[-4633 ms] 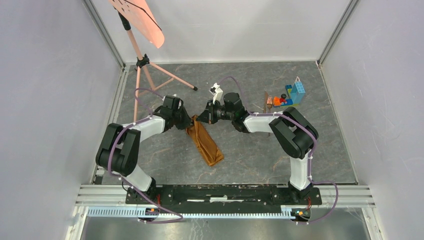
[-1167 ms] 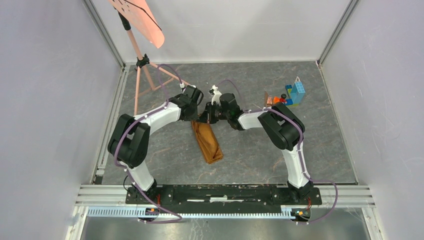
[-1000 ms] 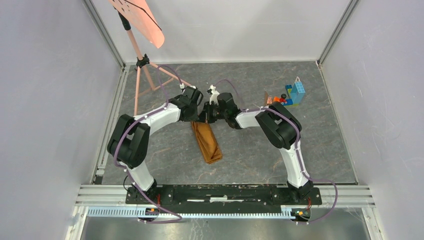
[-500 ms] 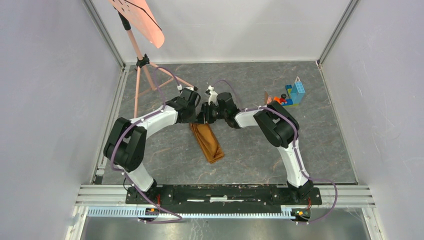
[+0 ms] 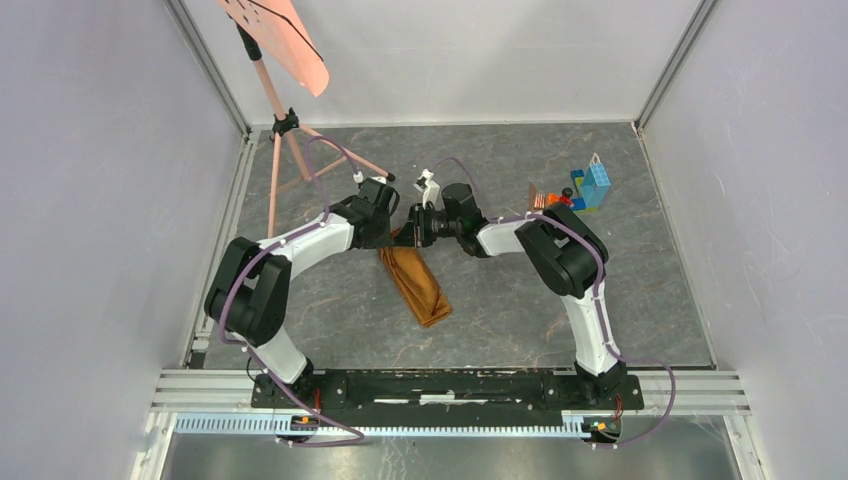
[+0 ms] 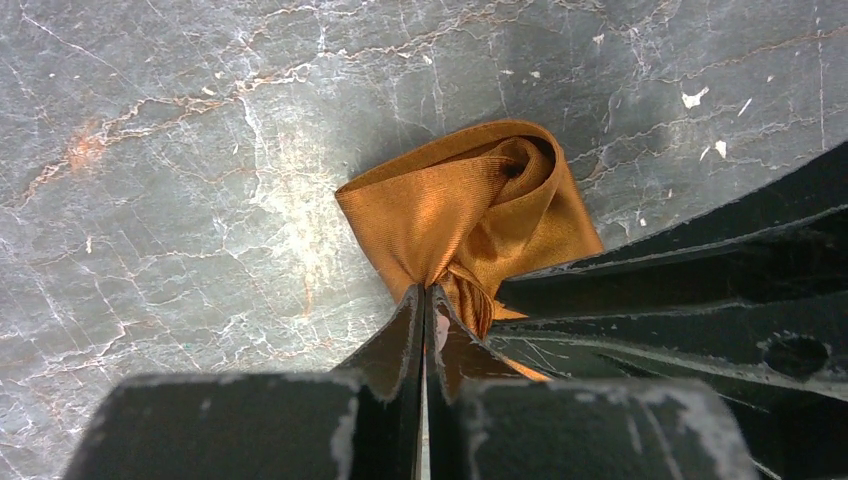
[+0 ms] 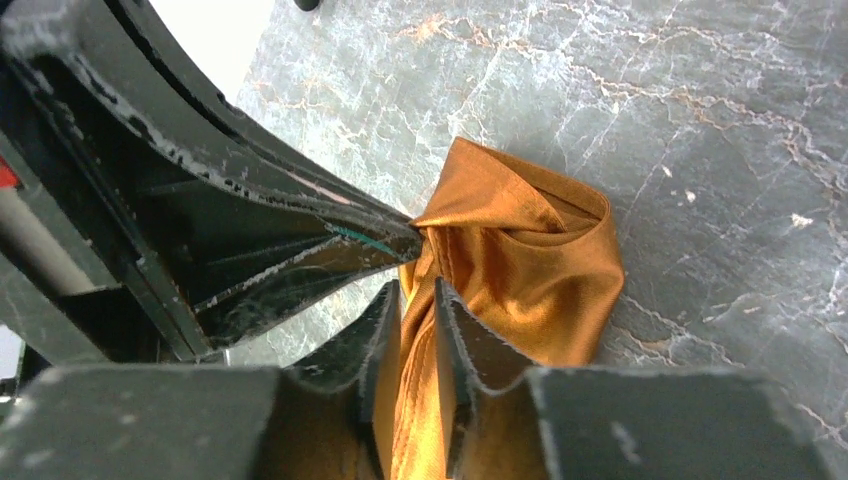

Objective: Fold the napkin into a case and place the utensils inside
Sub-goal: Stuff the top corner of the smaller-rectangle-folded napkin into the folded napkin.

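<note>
The napkin (image 5: 418, 285) is a shiny orange-brown strip lying folded on the grey marble floor, its far end lifted between both grippers. My left gripper (image 5: 393, 230) is shut on the napkin's (image 6: 455, 205) bunched end; its fingertips (image 6: 412, 300) pinch the cloth. My right gripper (image 5: 412, 230) faces it. Its jaws stand slightly apart with the napkin's (image 7: 525, 250) hemmed edge running loosely through the gap, so my right gripper (image 7: 418, 295) is open. The utensils (image 5: 538, 200) lie far right beside the toy bricks, partly hidden by my right arm.
A pile of colourful toy bricks (image 5: 590, 187) sits at the back right. A salmon-pink sheet (image 5: 285, 40) on a tripod stand (image 5: 285, 150) occupies the back left corner. Grey walls enclose the floor on three sides.
My right gripper's jaws have come apart from a shut grip on the napkin's end. Both grippers shifted a little; the left one still pinches the cloth.
</note>
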### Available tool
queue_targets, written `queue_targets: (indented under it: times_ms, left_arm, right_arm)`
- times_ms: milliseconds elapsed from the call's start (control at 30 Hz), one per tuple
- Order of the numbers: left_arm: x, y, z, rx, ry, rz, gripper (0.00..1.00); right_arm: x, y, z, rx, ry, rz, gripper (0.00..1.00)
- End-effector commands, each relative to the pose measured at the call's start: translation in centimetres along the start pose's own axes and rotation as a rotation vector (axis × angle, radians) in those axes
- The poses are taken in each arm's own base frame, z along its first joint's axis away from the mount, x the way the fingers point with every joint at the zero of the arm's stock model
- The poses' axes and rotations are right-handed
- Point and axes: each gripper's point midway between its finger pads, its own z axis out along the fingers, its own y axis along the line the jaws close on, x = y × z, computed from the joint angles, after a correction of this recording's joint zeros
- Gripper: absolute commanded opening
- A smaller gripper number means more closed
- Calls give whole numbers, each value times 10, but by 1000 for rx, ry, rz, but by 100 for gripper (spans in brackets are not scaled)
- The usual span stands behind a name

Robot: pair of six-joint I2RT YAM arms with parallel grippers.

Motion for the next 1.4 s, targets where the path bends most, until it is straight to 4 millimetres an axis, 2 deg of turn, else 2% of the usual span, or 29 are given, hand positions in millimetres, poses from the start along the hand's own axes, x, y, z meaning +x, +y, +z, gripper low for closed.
queue_targets:
  times_ms: [0,233,400,500,600,733,833,967,1100,1233,1367]
  left_arm:
    - [-12,-9,-9,49,-45,-44,2]
    - [-14,-12,-10,65,-45,-39,2]
    - [-13,-10,-9,56,-45,-39,2]
    - [-11,-8,-8,48,-42,-39,2]
    - [-8,-6,-6,34,-36,-38,2]
    - [-6,-2,-6,22,-35,-33,2]
    - [-4,-2,-6,23,-33,-32,2]
    - [-5,-4,-7,33,-32,-34,2]
    - [-6,-6,-10,43,-32,-36,2]
    - [-6,-8,-9,54,-28,-39,2]
    - [0,-10,-6,64,-11,-48,2]
  right_arm:
    - [-21,11,13,-47,-41,-42,21]
    - [-16,15,39,-60,-18,-38,12]
    - [-4,16,52,-61,-1,-16,10]
    - [-4,18,47,-68,6,-19,16]
    - [-15,23,30,-72,-18,-30,26]
    - [-24,19,5,-58,-52,-26,29]
    - [-20,12,4,-44,-42,-25,21]
    - [-12,8,17,-29,-14,-35,9]
    - [2,14,39,-48,15,-26,5]
    - [13,30,57,-83,30,-20,4]
    - [13,16,51,-48,-8,35,4]
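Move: The pocket mouth at the napkin's far end, where the top corner is being stuffed, lies about 3 cm forward and 1 cm left of the right hand, some 2 cm below it. The left fingertips, pinching the near edge of that mouth, sit roughly 3 cm to the right hand's left. The napkin's near end lies about 16 cm back and 6 cm right of the right hand. From the left hand, the mouth is about 3 cm ahead and 1 cm right. Leftward in two short pokes, the right hand works its fingertips into the napkin's fold beside the left fingertips: about 4 cm left and slightly down, some 3 cm back out, then 4 cm in again, easing back and down. Its fingers narrow, reopen partway as it withdraws, and end shut. The left hand keeps its pinch, easing 1 to 2 cm left, back and down. ##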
